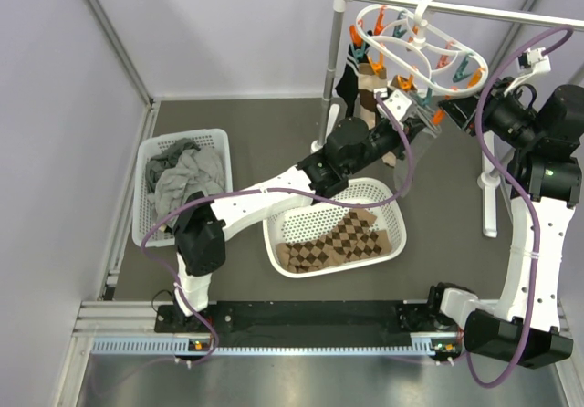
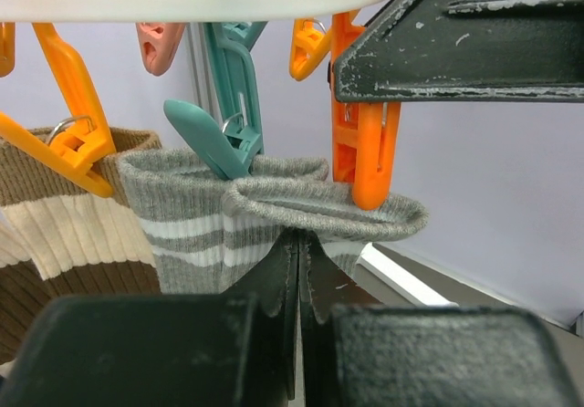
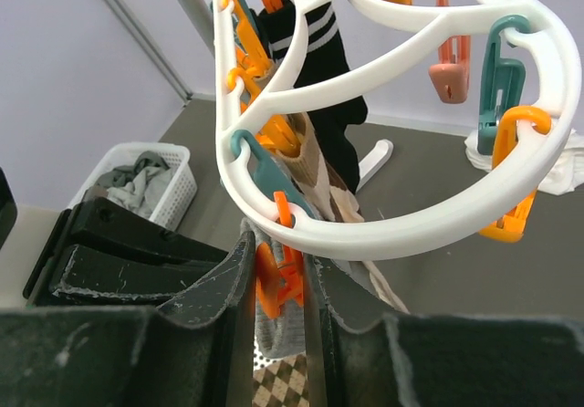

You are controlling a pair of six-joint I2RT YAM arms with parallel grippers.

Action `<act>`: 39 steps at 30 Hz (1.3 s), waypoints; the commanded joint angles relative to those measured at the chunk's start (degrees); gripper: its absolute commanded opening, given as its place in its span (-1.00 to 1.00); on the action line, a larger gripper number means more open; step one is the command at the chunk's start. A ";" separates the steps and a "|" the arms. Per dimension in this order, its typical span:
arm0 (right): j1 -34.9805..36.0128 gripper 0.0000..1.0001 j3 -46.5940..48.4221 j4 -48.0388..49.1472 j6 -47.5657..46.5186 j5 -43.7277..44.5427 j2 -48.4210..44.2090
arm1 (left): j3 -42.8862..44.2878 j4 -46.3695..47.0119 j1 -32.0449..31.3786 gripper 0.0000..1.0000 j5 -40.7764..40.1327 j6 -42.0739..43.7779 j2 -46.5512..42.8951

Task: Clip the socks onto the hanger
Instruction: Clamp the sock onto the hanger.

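The white oval hanger hangs from a rail at the back right, with orange and teal pegs. A black sock and a tan banded sock hang clipped to it. One grey sock is held by a teal peg. My left gripper is shut on the cuff of the same grey sock and holds it up under the ring. My right gripper is shut on an orange peg on the ring, right over that cuff.
A white basket holding the brown diamond-patterned cloth stands under the left arm. A second white basket with grey garments stands at the left. The rail's upright pole rises just left of the hanger. Walls close in on both sides.
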 commanded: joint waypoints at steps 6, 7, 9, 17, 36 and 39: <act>1.05 -1.00 0.14 -1.60 -2.70 0.93 -1.53 | 3.49 -0.62 -0.63 -1.00 -0.59 -0.95 -2.28; 1.05 -1.00 0.06 -1.43 -2.61 0.92 -1.53 | 3.75 -1.15 -0.55 -1.00 -0.50 -0.95 -2.28; 1.05 -1.00 -0.03 -0.99 -2.00 0.58 -1.70 | 4.36 -1.68 -0.72 -1.00 -0.68 -0.95 -2.20; 1.40 -1.00 0.32 -0.28 -1.03 -0.48 -2.14 | 7.26 -3.96 -1.07 -1.00 -2.26 -0.60 -1.32; 1.76 0.07 -0.21 -0.11 -1.56 1.10 -2.93 | 9.20 -5.46 -1.78 -1.00 -2.52 0.19 -0.53; 1.67 0.31 -0.29 0.42 -1.11 0.92 -3.29 | 9.11 -5.37 -1.86 -1.00 -2.43 0.37 -0.53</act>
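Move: The squeezed-open orange clip, where I'm taking the grey sock, sits about 3 cm to the right of my left hand, 1 cm back and some 3 cm above it. It's right between my right hand's fingers. The teal clip already on the grey cuff is about 3 cm ahead of my left hand, 4 cm up, no offset sideways; the brown sock's clip is roughly 7 cm ahead, 5 cm left and 4 cm up. After a tiny dip, I raise my left hand about 2.5 cm, drawing it back slightly and keeping my pinch on the grey sock, to feed the near rim of its cuff up between the orange clip's jaws. My right hand stays almost in place squeezing the clip, then, once the sock is up, opens its fingers so the handles spread. ##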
